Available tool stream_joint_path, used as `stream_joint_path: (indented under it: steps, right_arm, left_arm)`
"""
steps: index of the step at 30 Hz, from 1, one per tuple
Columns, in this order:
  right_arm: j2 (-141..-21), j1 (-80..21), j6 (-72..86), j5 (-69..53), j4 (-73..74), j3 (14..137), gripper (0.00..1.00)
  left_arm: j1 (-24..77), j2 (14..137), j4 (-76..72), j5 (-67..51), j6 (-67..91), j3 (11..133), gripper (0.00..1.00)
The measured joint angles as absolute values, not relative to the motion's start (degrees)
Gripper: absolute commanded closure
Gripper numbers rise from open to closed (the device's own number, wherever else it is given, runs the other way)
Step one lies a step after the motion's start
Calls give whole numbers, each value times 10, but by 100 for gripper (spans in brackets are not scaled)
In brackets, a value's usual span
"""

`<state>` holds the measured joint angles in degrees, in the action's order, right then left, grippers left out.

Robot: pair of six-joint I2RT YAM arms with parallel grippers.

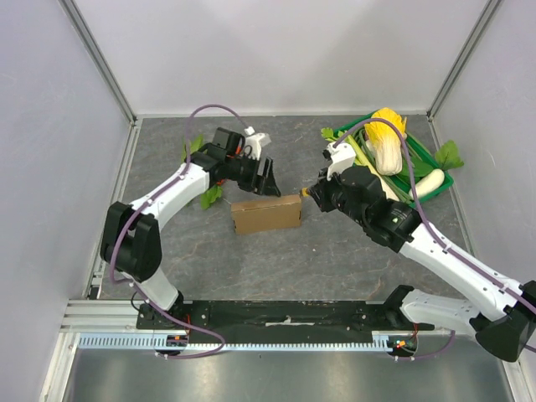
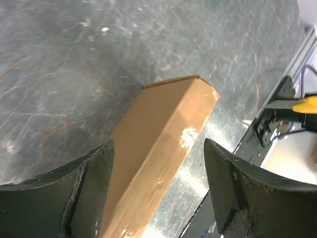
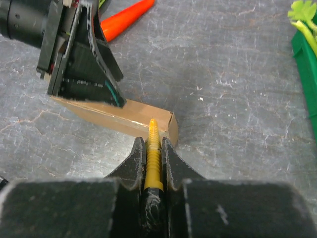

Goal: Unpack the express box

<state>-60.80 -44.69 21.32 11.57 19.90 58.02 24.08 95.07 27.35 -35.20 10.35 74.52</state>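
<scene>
The express box (image 1: 266,213), a flat brown cardboard box, lies closed in the middle of the grey table. My left gripper (image 1: 270,180) hangs just above its far edge, open. In the left wrist view the box (image 2: 158,148) runs between the two spread fingers (image 2: 94,183) without touching them. My right gripper (image 3: 153,141) is shut on a ridged yellow tool (image 3: 153,153). The tool's tip is in the air near the right end of the box (image 3: 143,116). From above, the right gripper (image 1: 314,194) sits right beside that end.
A green crate (image 1: 444,180) at the back right holds a napa cabbage, a white radish and greens. Loose green leaves (image 1: 209,195) lie left of the box, and an orange carrot (image 3: 126,20) lies behind the left gripper. White walls enclose the table.
</scene>
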Motion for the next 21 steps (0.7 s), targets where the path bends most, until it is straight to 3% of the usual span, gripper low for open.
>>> stream_joint_path:
  steps: [13, 21]
  right_arm:
    - [-612, -397, 261, 75, 221, 580, 100]
    - [-629, -380, 296, 69, 225, 580, 100]
  left_arm:
    - [298, 969, 267, -362, 5, 744, 23]
    - [338, 968, 260, -305, -51, 722, 25]
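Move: The standing box's middle is about 4 cm back of the left gripper, level with it sideways and some 10 cm below. The yellow knife in the right gripper is roughly 9 cm to the left gripper's right, 3 cm back and 6 cm higher; the carrot lies some 10 cm farther out and 10 cm left on the table, about 14 cm down. From the right gripper the box is around 11 cm left, 2 cm ahead and 20 cm lower. Bring the left gripper right, back and down in about equal parts, some 6 cm in all, over the right half of the standing box, sinking mostly at the end. Turn it about 15 degrees clockwise on the way and keep the fingers wide open, one to each side of the box's top. Meanwhile ease the right gripper about 3 cm down, right and a little forward, still gripping the knife. ##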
